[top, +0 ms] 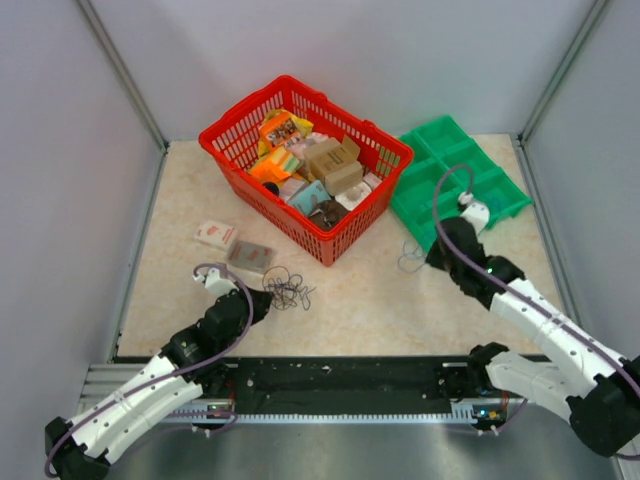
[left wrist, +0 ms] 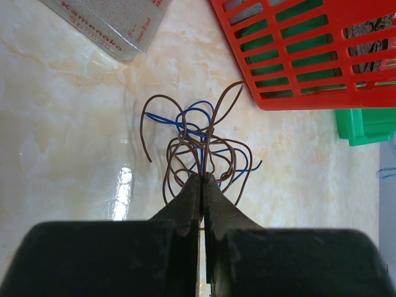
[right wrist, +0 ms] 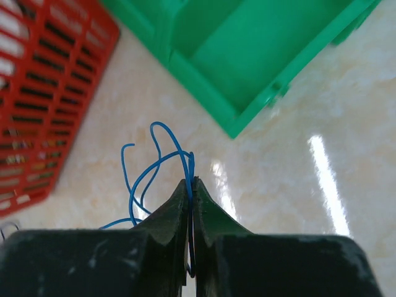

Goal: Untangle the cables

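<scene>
A small tangle of thin brown and blue cables point(top: 289, 291) is held up above the table in front of the red basket. My left gripper point(top: 266, 302) is at its near-left side. In the left wrist view the left gripper point(left wrist: 203, 178) is shut on strands of that tangle point(left wrist: 198, 145), whose loops fan out ahead of the tips. A separate thin blue cable point(top: 410, 258) lies near the green tray. My right gripper point(top: 433, 256) is shut on it. In the right wrist view the blue cable point(right wrist: 132, 197) runs between the closed tips of the right gripper point(right wrist: 191, 182) and curls off to the left.
A red basket point(top: 215, 140) full of packets stands at the back centre. A green compartment tray point(top: 500, 190) sits to its right. Two small boxes point(top: 215, 233) point(top: 250, 256) lie left of the tangle. Grey walls enclose the table on three sides.
</scene>
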Robot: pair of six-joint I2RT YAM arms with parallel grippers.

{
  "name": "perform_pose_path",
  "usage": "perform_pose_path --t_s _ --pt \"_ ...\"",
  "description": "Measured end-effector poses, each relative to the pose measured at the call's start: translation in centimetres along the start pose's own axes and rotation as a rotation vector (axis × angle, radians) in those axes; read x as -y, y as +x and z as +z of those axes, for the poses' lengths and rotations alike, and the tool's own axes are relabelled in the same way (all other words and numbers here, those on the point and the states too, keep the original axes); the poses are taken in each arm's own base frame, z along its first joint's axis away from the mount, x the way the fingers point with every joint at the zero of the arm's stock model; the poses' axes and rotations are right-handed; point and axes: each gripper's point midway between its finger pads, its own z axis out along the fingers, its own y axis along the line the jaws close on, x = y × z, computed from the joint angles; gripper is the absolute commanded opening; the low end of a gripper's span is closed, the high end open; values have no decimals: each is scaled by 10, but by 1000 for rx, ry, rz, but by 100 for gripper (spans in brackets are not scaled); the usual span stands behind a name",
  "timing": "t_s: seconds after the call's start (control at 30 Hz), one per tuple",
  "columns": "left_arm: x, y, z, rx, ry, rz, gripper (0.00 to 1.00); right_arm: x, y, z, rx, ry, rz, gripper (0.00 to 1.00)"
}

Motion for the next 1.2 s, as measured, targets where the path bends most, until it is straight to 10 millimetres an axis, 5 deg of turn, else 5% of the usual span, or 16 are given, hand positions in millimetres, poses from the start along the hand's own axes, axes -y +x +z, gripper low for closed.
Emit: perform_pose_path --t_s 0.33,0.57,0.73,0.97,1.2 --pt "-2 12 4 -34 27 2 0 81 -171 -17 337 296 247 0" --pt "3 26 6 -85 74 -8 0 144 -237 19 415 593 292 0" --pt "12 26 6 -93 111 -14 0 181 -242 65 371 759 260 0" --pt "15 27 5 -100 128 -14 0 192 -221 125 262 808 201 3" --pt "16 28 5 -101 137 -21 0 183 -182 150 134 748 191 51"
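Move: The right gripper already holds a loose blue cable. Its goal, the green tray's outer right compartment, where another blue cable lies, is about 19 cm ahead, 22 cm right and 11 cm below; the empty near compartment is about 14 cm ahead and 9 cm right of the hand; the red basket's middle is some 20 cm ahead and 33 cm left. From the left gripper, that outer compartment is roughly 25 cm ahead and 62 cm right; its brown-and-blue tangle hangs 3 cm ahead, 4 cm right. Swing the right gripper with its blue cable right and forward, about 25 cm right and 20 cm forward, arching up some 13 cm and back down over the tray's outer right compartment. Turn it clockwise some 45 degrees on the way, then open the fingers partway to let the cable go. Keep the left gripper shut on the tangle and ease it about 3 cm right. ##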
